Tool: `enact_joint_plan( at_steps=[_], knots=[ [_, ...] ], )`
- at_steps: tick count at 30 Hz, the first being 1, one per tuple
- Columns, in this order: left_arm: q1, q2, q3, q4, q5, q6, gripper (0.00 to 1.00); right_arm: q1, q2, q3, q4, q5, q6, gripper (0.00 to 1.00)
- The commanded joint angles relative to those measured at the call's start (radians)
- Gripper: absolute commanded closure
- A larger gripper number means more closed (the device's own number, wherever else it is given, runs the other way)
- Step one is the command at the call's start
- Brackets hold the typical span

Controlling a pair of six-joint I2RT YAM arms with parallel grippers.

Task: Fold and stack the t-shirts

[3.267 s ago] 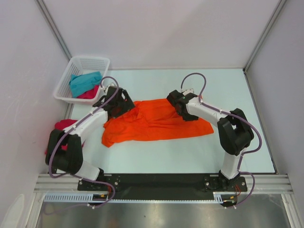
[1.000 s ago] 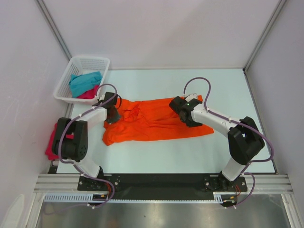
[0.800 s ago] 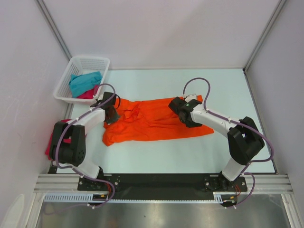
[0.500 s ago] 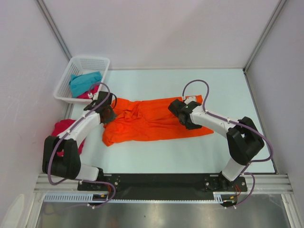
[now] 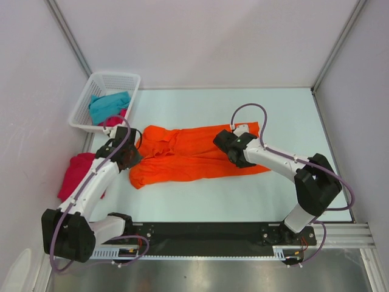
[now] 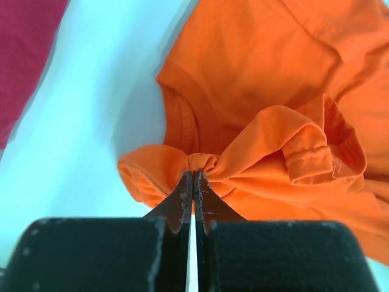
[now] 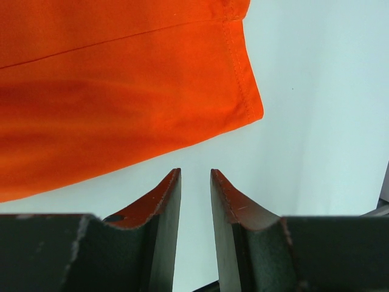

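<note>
The orange t-shirt [image 5: 188,157] lies spread and wrinkled across the middle of the table. My left gripper [image 5: 132,159] is at its left edge, shut on a pinched bunch of orange cloth [image 6: 203,163] beside the collar. My right gripper [image 5: 233,152] hovers over the shirt's right part. In the right wrist view its fingers [image 7: 196,173] stand a little apart with nothing between them, over bare table just off the orange hem corner [image 7: 246,103]. A teal t-shirt [image 5: 109,104] and a pink t-shirt [image 5: 120,117] lie in the basket. Another pink t-shirt [image 5: 76,173] lies at the left wall.
The white lattice basket [image 5: 100,82] stands at the back left corner. Walls with metal posts close the table on the left, the back and the right. The pink cloth [image 6: 24,55] lies just left of the left gripper.
My left gripper has moved left and toward the near edge, drawing the orange shirt's left edge with it. The right gripper has shifted slightly toward the near edge over the shirt.
</note>
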Motion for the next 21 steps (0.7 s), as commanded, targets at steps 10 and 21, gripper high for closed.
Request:
enact_joint_plan(
  at_steps=[10,21],
  knots=[
    [0.000,-0.092,-0.067,-0.035,0.037,-0.011,0.61,0.024,-0.046,0.010,-0.030,0.050,0.054,0.66],
    [0.000,-0.083,-0.090,0.008,0.054,0.001,0.12,-0.210,0.047,0.097,0.095,-0.042,-0.079,0.63]
  ],
)
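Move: The left hand still has a gathered bit of the orange t-shirt's left end in its shut fingertips, some 9 cm above the table; the folded sleeve opening lies about 7 cm ahead and 9 cm to its right, the folded red t-shirt roughly 14 cm to its left and level with it. From the right hand, the orange t-shirt's right edge has its middle about 10 cm ahead and 7 cm right, its near corner about 3 cm ahead and 9 cm right, all some 8 cm below. The left hand eases back about 3 cm, sinking only a little, and opens its fingers wide to let go of the pinched orange cloth near the sleeve. The right hand first all but waits above the orange t-shirt's near side, then swings some 3.5 cm right and 2.5 cm forward at level height towards the right edge, turning a little clockwise, its fingers staying partly open and touching nothing. ##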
